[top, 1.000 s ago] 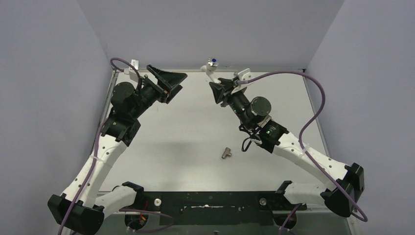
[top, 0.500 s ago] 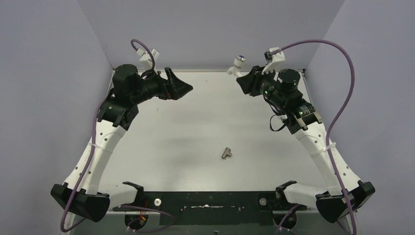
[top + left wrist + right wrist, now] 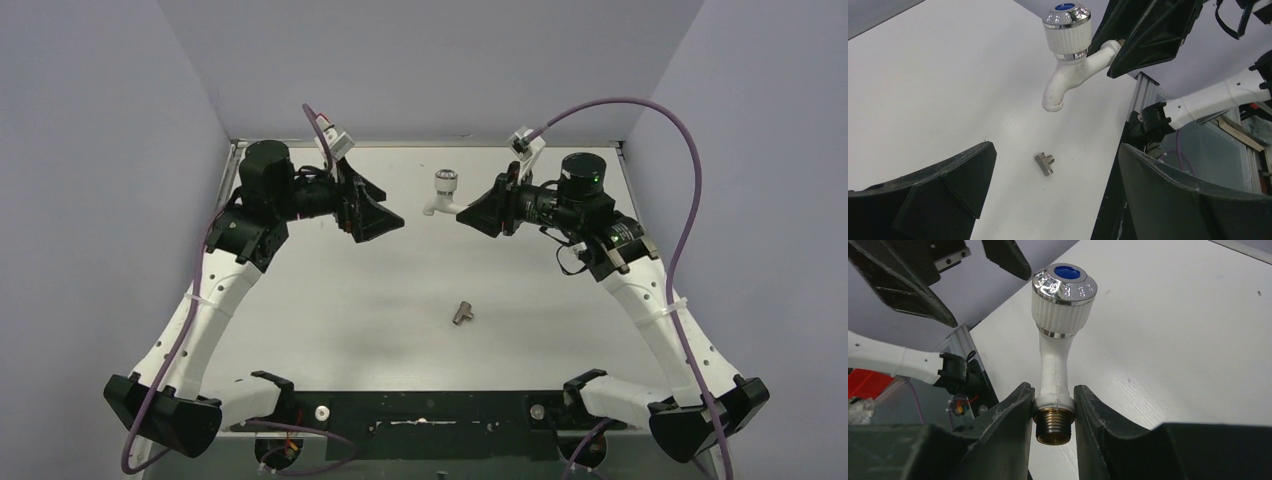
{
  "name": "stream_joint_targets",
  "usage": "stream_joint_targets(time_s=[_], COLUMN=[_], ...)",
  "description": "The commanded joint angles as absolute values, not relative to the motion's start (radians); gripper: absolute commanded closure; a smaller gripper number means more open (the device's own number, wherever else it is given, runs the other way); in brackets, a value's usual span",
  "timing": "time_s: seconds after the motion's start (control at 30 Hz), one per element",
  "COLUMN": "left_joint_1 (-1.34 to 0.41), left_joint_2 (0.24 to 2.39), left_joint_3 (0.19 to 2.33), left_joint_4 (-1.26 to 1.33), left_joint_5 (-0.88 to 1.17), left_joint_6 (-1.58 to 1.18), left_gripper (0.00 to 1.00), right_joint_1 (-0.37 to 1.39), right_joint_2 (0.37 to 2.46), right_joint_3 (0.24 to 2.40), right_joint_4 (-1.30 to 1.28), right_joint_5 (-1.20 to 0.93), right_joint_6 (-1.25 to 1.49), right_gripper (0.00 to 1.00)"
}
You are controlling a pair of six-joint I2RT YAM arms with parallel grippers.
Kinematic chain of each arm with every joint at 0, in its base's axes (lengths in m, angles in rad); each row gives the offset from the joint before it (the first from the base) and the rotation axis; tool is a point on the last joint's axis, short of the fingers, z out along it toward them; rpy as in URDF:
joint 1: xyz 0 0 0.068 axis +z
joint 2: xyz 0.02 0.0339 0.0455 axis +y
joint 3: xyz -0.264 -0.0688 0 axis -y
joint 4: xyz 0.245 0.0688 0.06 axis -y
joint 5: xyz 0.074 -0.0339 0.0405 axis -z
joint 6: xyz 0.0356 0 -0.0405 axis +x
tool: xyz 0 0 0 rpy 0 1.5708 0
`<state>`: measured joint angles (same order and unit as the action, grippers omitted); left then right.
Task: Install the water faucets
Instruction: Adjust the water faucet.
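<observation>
My right gripper (image 3: 462,211) is shut on the white faucet (image 3: 441,192), clamping the collar just above its brass threaded end (image 3: 1053,424). The faucet (image 3: 1060,315) sticks out past the fingers, chrome knob with a blue dot upward, held in the air above the far middle of the table. My left gripper (image 3: 392,215) stands open a little to the left of the faucet (image 3: 1070,55), facing it, with nothing between its fingers. A small grey metal tee fitting (image 3: 462,313) lies on the table nearer the front, seen in the left wrist view as the fitting (image 3: 1045,163).
Grey walls enclose the white table (image 3: 330,300) on three sides. A black rail (image 3: 420,410) runs along the near edge between the arm bases. Purple cables (image 3: 690,200) loop off both arms.
The right arm has swung down and toward the front, carrying the faucet from the back wall to above the far middle of the table. The left gripper has moved right and down toward it.
</observation>
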<state>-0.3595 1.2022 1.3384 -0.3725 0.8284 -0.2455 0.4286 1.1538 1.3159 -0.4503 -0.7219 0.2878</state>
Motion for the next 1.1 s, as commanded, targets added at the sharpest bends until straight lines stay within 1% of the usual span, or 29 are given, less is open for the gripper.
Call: stream_joint_targets(time_s=[0.0, 0.13, 0.37, 0.57, 0.7, 0.8, 0.87, 1.07], left_joint_1=[-0.410, -0.471, -0.541, -0.548, -0.554, -0.565, -0.575, -0.595], left_joint_2=[1.133, 1.096, 1.079, 1.045, 1.041, 1.043, 1.045, 1.063], left_joint_3=[1.309, 1.264, 1.225, 1.197, 1.160, 1.150, 1.157, 1.176], left_joint_4=[-0.251, -0.166, -0.043, 0.022, 0.157, 0.211, 0.220, 0.204], left_joint_5=[0.952, 0.963, 1.024, 1.039, 1.050, 1.059, 1.059, 1.063], left_joint_6=[-0.159, -0.155, -0.206, -0.267, -0.367, -0.413, -0.425, -0.430], left_gripper=[0.03, 0.04, 0.26, 0.27, 0.31, 0.35, 0.38, 0.41], right_joint_1=[0.483, 0.618, 0.684, 0.692, 0.693, 0.698, 0.699, 0.703], right_joint_2=[1.091, 1.083, 1.050, 0.983, 0.983, 0.986, 0.993, 1.011], right_joint_3=[1.302, 1.339, 1.323, 1.283, 1.279, 1.267, 1.268, 1.283], right_joint_4=[-0.287, -0.304, -0.236, -0.109, -0.090, -0.083, -0.083, -0.109], right_joint_5=[-0.887, -0.812, -0.817, -0.822, -0.876, -0.888, -0.898, -0.888], right_joint_6=[0.283, 0.208, 0.216, 0.264, 0.275, 0.278, 0.276, 0.249], right_gripper=[1.00, 1.00, 1.00, 1.00, 1.00, 1.00, 1.00, 1.00])
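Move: The faucet is still in the right gripper's fingers by its threaded end, its middle about 4 cm left of that hand point, 2 cm ahead and 2 cm above. From the empty, open left hand, it lies some 8 cm to the right, 3 cm ahead and 1 cm higher. The left gripper is about 12 cm to the right hand's left, level with it. The metal tee rests on the table, about 36 cm below the right hand, 2 cm to its right and 2 cm back. The faucet, kept in the right fingers, is drawn back about 12 cm, raised some 7 cm and brought about 4 cm left towards the left gripper, turning roughly 25 degrees counter-clockwise. The left hand backs off alongside about 11 cm, rising 5 cm and moving as much right, turns about 25 degrees clockwise to face the spout and partly closes around it without gripping. ##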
